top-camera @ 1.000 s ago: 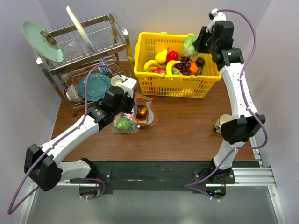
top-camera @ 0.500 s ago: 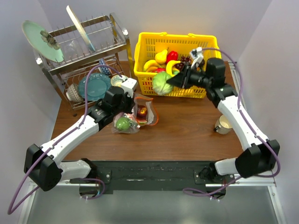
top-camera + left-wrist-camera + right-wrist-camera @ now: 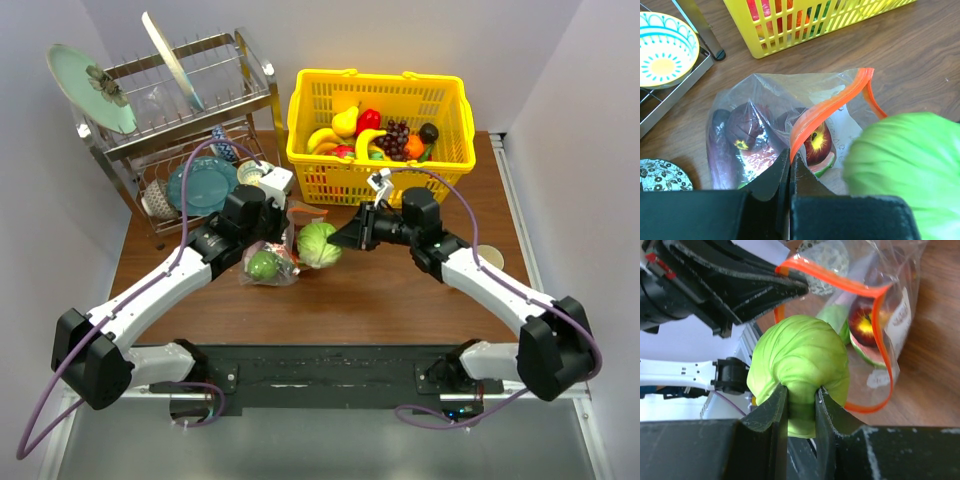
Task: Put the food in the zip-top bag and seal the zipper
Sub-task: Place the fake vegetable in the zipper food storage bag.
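Note:
The zip-top bag [image 3: 288,268] lies on the table left of centre, its mouth held up. My left gripper [image 3: 790,155] is shut on the red-orange zipper [image 3: 827,107] at the mouth's upper edge. Inside the bag I see a dark purple eggplant [image 3: 717,147], a dark red piece [image 3: 745,130] and a red apple-like piece [image 3: 817,142]. My right gripper [image 3: 801,390] is shut on a round green piece of food [image 3: 800,357], holding it just at the open mouth [image 3: 318,245], outside the zipper loop [image 3: 880,325].
A yellow lattice basket [image 3: 380,185] with more fruit stands behind the bag. A metal dish rack [image 3: 180,130] with plates fills the back left, with a patterned bowl [image 3: 662,47] at its foot. A cup [image 3: 492,258] stands at the right edge.
My right arm has swung from above the basket down and left to the bag's mouth, carrying the round green piece. The left arm and the bag have stayed put.

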`<state>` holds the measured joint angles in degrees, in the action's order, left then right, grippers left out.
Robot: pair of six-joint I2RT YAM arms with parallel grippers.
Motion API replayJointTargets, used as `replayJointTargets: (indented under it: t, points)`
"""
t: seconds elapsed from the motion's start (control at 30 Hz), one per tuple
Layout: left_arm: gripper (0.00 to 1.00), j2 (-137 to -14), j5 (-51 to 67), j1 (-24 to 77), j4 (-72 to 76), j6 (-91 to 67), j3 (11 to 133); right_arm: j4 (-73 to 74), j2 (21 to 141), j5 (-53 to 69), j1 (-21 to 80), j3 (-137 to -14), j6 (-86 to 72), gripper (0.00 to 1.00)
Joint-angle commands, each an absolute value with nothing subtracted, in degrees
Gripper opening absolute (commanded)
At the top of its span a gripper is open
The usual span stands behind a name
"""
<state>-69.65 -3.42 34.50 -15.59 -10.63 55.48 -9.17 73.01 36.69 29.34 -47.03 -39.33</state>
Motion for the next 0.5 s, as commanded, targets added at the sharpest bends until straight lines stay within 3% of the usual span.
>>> replayJointTargets:
  t: [0.0, 0.47]
  points:
    - [0.0, -68.4, -2.8, 34.3, -14.9, -9.7, 56.9, -20.9, 77.3, 34.2, 31.0, -49.0, -42.3, 0.0]
    - [0.0, -63.1, 1.4, 35.7, -17.7, -11.5, 62.7, -26.7, 89.0, 28.8, 38.0, -55.2, -43.3, 0.0]
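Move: The right hand already holds the leafy fake vegetable out beyond its fingertips; the food bag's open mouth lies some 5 cm to its left, 1 cm ahead and 7 cm below. In the bag, the apple lies about 7 cm left, 1 cm ahead and 14 cm down from that hand, the green fruit about 16 cm left, 3 cm back and 15 cm down. From the left hand, which pinches the orange rim, the mouth's middle is roughly 5 cm right, 1 cm ahead and 3 cm below. Keeping its grip on the leafy vegetable, the right hand carries it about 5 cm left and 3 cm forward into the bag's mouth, sinking ever more steeply until it is some 5 cm lower and easing off at the end, its wrist barely turning. The left fingers stay shut on the orange rim and hold still at first, then draw it up about 3 cm and slightly back, against the vegetable coming down. ##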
